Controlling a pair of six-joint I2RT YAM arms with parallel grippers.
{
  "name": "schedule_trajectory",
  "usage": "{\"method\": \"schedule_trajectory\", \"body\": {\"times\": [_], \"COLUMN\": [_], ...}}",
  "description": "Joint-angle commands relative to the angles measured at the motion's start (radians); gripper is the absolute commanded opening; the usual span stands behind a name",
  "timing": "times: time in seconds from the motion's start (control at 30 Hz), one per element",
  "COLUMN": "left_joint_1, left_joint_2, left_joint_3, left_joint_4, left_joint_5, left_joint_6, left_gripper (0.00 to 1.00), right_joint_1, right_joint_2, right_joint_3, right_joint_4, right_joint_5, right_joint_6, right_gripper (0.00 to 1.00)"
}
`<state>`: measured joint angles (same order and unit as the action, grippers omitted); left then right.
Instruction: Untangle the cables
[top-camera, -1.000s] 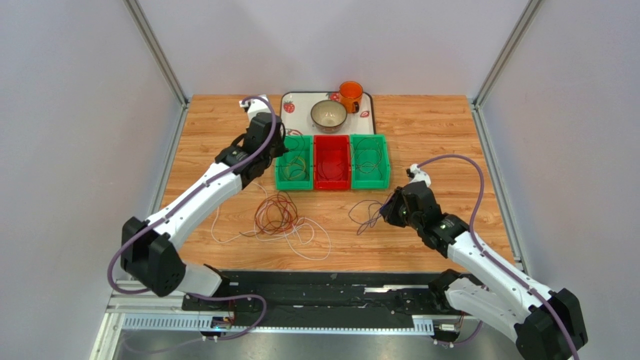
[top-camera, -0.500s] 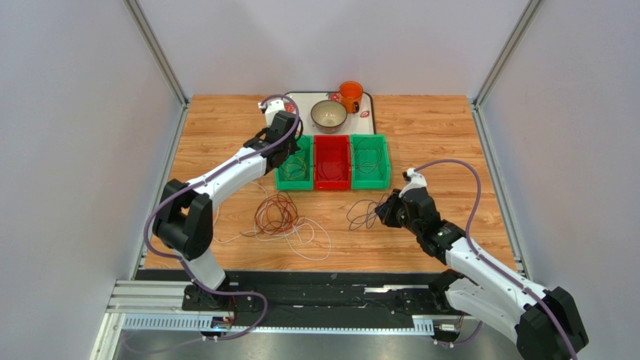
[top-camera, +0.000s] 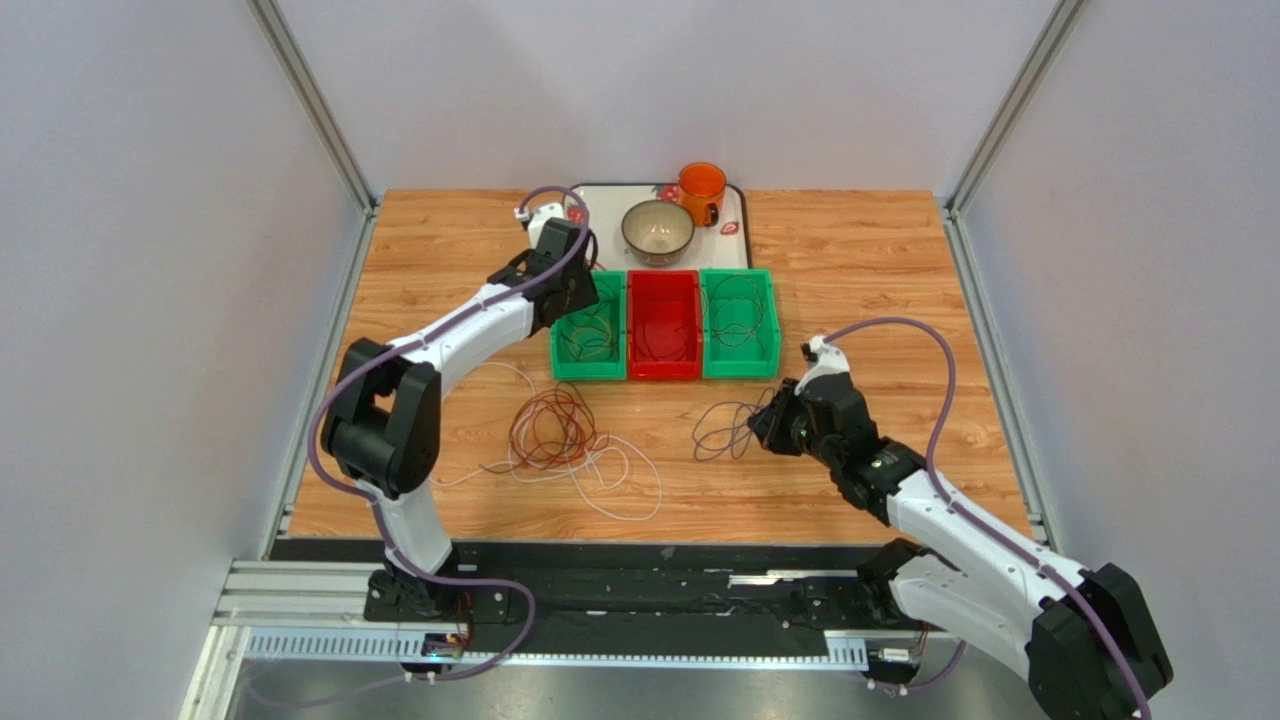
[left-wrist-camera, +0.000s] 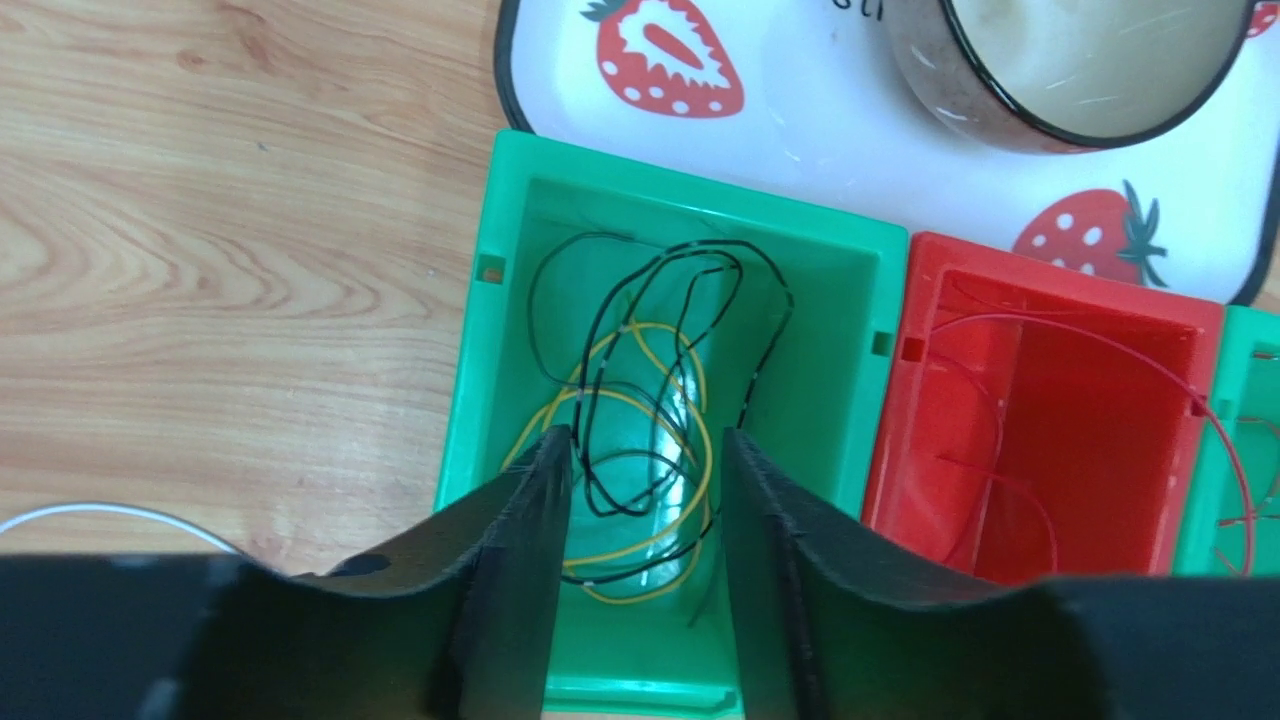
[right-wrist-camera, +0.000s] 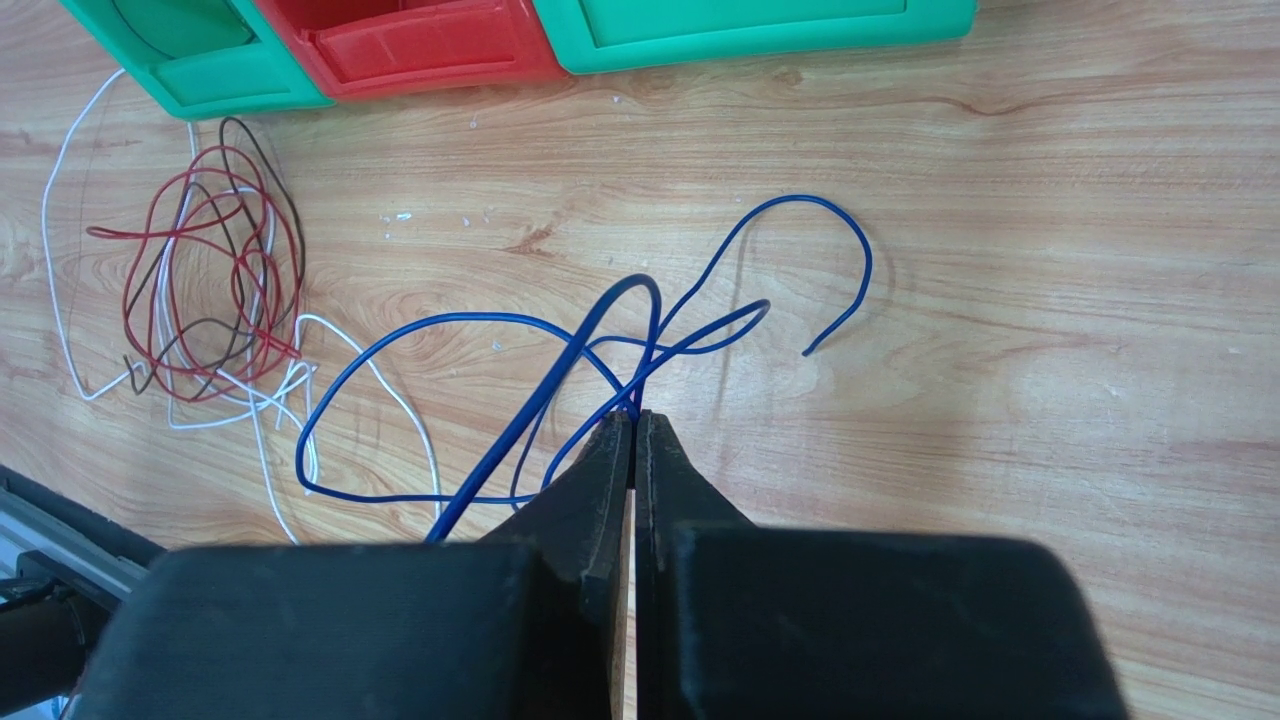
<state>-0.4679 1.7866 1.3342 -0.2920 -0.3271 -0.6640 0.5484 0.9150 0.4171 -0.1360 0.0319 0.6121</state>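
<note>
A tangle of red, dark and white cables (top-camera: 556, 428) lies on the table in front of the bins; it also shows in the right wrist view (right-wrist-camera: 211, 285). My right gripper (top-camera: 759, 425) (right-wrist-camera: 633, 417) is shut on a looped blue cable (top-camera: 721, 431) (right-wrist-camera: 496, 323) just above the table. My left gripper (top-camera: 580, 305) (left-wrist-camera: 639, 435) is open and empty above the left green bin (top-camera: 588, 366) (left-wrist-camera: 481, 345), which holds yellow and black cables (left-wrist-camera: 661, 375).
A red bin (top-camera: 663, 368) (left-wrist-camera: 1052, 435) with a thin red cable and a second green bin (top-camera: 741, 365) stand beside the left bin. Behind them a strawberry tray (top-camera: 601, 203) carries a bowl (top-camera: 657, 230) and an orange cup (top-camera: 700, 188).
My left gripper has swung right from beside the left green bin to over it. My right gripper has shifted slightly left with the blue cable.
</note>
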Motion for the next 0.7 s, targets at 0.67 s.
{"method": "schedule_trajectory", "body": {"times": [0.67], "left_joint_1": [0.003], "left_joint_2": [-0.758], "left_joint_3": [-0.247], "left_joint_4": [-0.356], "left_joint_5": [0.138], "left_joint_6": [0.136], "left_gripper": [0.73], "right_joint_1": [-0.008], "right_joint_2": [-0.010], "right_joint_3": [0.022], "right_joint_4": [0.045], "right_joint_5": [0.008], "right_joint_6": [-0.005], "right_gripper": [0.00]}}
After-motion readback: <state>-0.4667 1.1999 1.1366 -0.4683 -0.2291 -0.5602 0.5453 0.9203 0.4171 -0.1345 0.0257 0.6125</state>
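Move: Back from the left hand by about 17 cm, 4 cm to its left and some 9 cm lower, lies the red and black cable tangle; the white cable's loops are roughly 24 cm back and 3 cm right. The left green bin is right beneath this hand, its middle 8 cm down, and the red bin stands about 10 cm to the hand's right, level with it. From the right hand, the tangle lies about 24 cm left, 3 cm ahead and 5 cm below. Leaving the left green bin empty-fingered, the left hand lifts about 12 cm and draws back some 11 cm, slow at first and then faster, drifting left late on. The already parted fingers spread wider, while the wrist tips up about 10 degrees and swings slightly clockwise. The right hand stays still, shut on the blue cable. ##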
